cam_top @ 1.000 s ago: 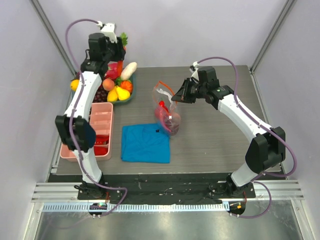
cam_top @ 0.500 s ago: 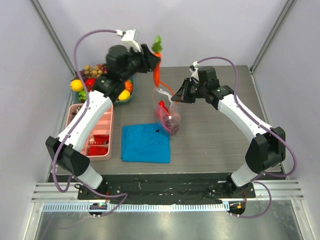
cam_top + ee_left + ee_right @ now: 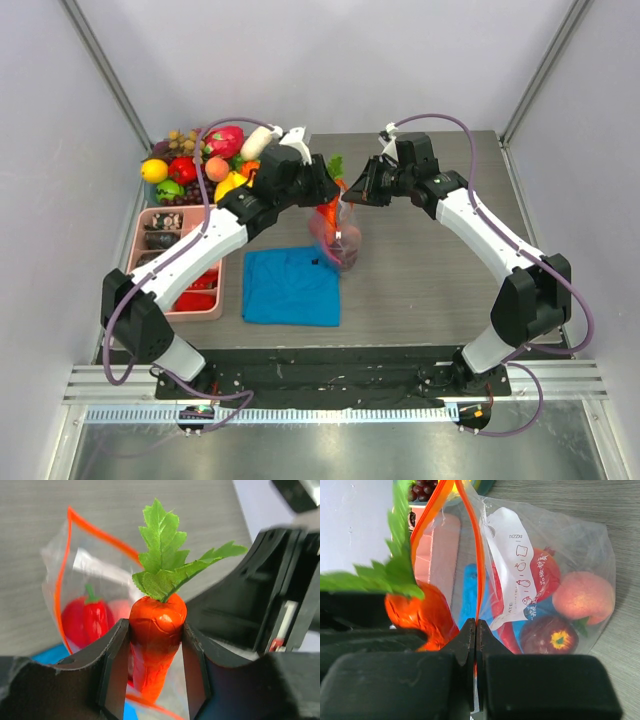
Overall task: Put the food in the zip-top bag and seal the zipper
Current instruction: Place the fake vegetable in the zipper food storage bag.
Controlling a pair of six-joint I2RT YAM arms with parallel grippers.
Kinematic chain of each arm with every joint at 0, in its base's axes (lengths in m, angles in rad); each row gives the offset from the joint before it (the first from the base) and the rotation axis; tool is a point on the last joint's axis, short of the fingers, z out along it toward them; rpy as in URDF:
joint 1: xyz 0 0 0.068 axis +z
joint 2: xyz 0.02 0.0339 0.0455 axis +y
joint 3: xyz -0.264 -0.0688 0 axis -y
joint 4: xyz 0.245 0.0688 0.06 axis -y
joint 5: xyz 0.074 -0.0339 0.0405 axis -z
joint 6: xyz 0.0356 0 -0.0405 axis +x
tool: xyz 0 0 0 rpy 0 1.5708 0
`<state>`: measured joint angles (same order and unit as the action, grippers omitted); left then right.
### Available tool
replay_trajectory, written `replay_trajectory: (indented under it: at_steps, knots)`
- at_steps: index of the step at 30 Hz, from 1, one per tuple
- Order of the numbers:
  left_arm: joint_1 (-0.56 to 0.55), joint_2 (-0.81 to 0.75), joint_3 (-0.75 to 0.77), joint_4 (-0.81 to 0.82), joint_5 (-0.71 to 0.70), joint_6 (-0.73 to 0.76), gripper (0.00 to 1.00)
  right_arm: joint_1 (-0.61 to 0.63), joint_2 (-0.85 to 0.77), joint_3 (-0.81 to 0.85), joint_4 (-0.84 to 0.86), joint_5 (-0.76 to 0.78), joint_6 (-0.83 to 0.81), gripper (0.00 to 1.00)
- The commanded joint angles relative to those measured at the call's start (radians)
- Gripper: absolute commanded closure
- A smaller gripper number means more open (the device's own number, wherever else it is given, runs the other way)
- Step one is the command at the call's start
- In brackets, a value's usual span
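Observation:
My left gripper (image 3: 322, 190) (image 3: 156, 647) is shut on an orange carrot (image 3: 156, 630) with a green top. It holds the carrot upright, tip down, in the open mouth of the clear zip-top bag (image 3: 342, 238) (image 3: 82, 575). My right gripper (image 3: 360, 188) (image 3: 476, 630) is shut on the bag's orange-red zipper (image 3: 480, 555) and holds that edge up. The carrot (image 3: 422, 612) shows just left of the pinched strip. Inside the bag lie a red pepper (image 3: 92, 620), a pink peach (image 3: 582, 597) and a dark red fruit (image 3: 550, 635).
More toy food (image 3: 200, 168) is piled at the back left. A pink divided tray (image 3: 165, 275) lies along the left edge. A blue folded cloth (image 3: 290, 285) lies in front of the bag, partly under it. The two grippers are close together over the bag.
The left arm has swung from the food pile to the right with the carrot and lowered it into the bag's mouth. The right gripper has kept its hold on the zipper.

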<state>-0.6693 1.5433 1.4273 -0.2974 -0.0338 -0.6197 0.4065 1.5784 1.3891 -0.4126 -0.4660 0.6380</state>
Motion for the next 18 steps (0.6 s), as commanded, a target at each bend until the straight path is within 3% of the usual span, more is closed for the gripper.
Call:
replay_trajectory:
  at_steps: [1, 4, 5, 6, 8, 12, 14, 18]
  knots:
    - [-0.024, -0.086, -0.01, -0.063, -0.018, -0.037, 0.8, 0.003, -0.058, 0.007, 0.047, -0.013, 0.009, 0.99]
    - [-0.026, -0.075, 0.031, -0.167, -0.005, -0.043, 0.67, 0.005, -0.063, 0.011, 0.049, -0.013, 0.003, 0.99]
    - [-0.026, -0.068, 0.073, -0.199, 0.0, -0.034, 0.61, 0.003, -0.064, 0.013, 0.051, -0.014, 0.002, 0.99]
    - [-0.024, -0.057, 0.097, -0.274, 0.006, -0.031, 0.47, 0.005, -0.066, 0.013, 0.049, -0.02, -0.003, 0.99]
    - [-0.019, -0.052, 0.137, -0.336, 0.028, -0.026, 0.39, 0.003, -0.067, 0.016, 0.048, -0.023, -0.012, 0.99]
    - [0.042, -0.094, 0.148, -0.359, 0.067, -0.019, 0.17, 0.003, -0.083, 0.01, 0.047, -0.014, -0.035, 0.99]
    - [0.086, -0.103, 0.173, -0.364, 0.104, 0.003, 0.16, 0.005, -0.09, 0.005, 0.049, -0.01, -0.046, 0.99]
    - [0.279, -0.1, 0.237, -0.362, 0.135, 0.099, 0.16, 0.005, -0.1, 0.001, 0.049, -0.01, -0.055, 0.99]
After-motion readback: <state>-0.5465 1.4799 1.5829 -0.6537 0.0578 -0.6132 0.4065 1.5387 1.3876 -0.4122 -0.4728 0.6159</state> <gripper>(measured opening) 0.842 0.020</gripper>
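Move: Back from the left hand, which still grips the carrot by its leafy end at the open mouth, the middle of the zip-top bag lies about 7 cm back, 3 cm to the right and 12 cm down. The blue cloth is some 24 cm back, 10 cm left, and the food bowl about 8 cm ahead, 31 cm left, both roughly 25 cm down. From the right hand, still pinching the rim, the bag's middle is about 6 cm back, 3 cm left and 9 cm down. Drawing the carrot back about 3.5 cm with hardly any sinking, the left hand tips roughly 8 degrees further down and spreads its fingers to let the carrot go into the bag. It then pulls away leftward some 6 cm, rising about 3 cm. The right hand keeps its pinch on the orange rim and lifts it 1 to 2 cm. ##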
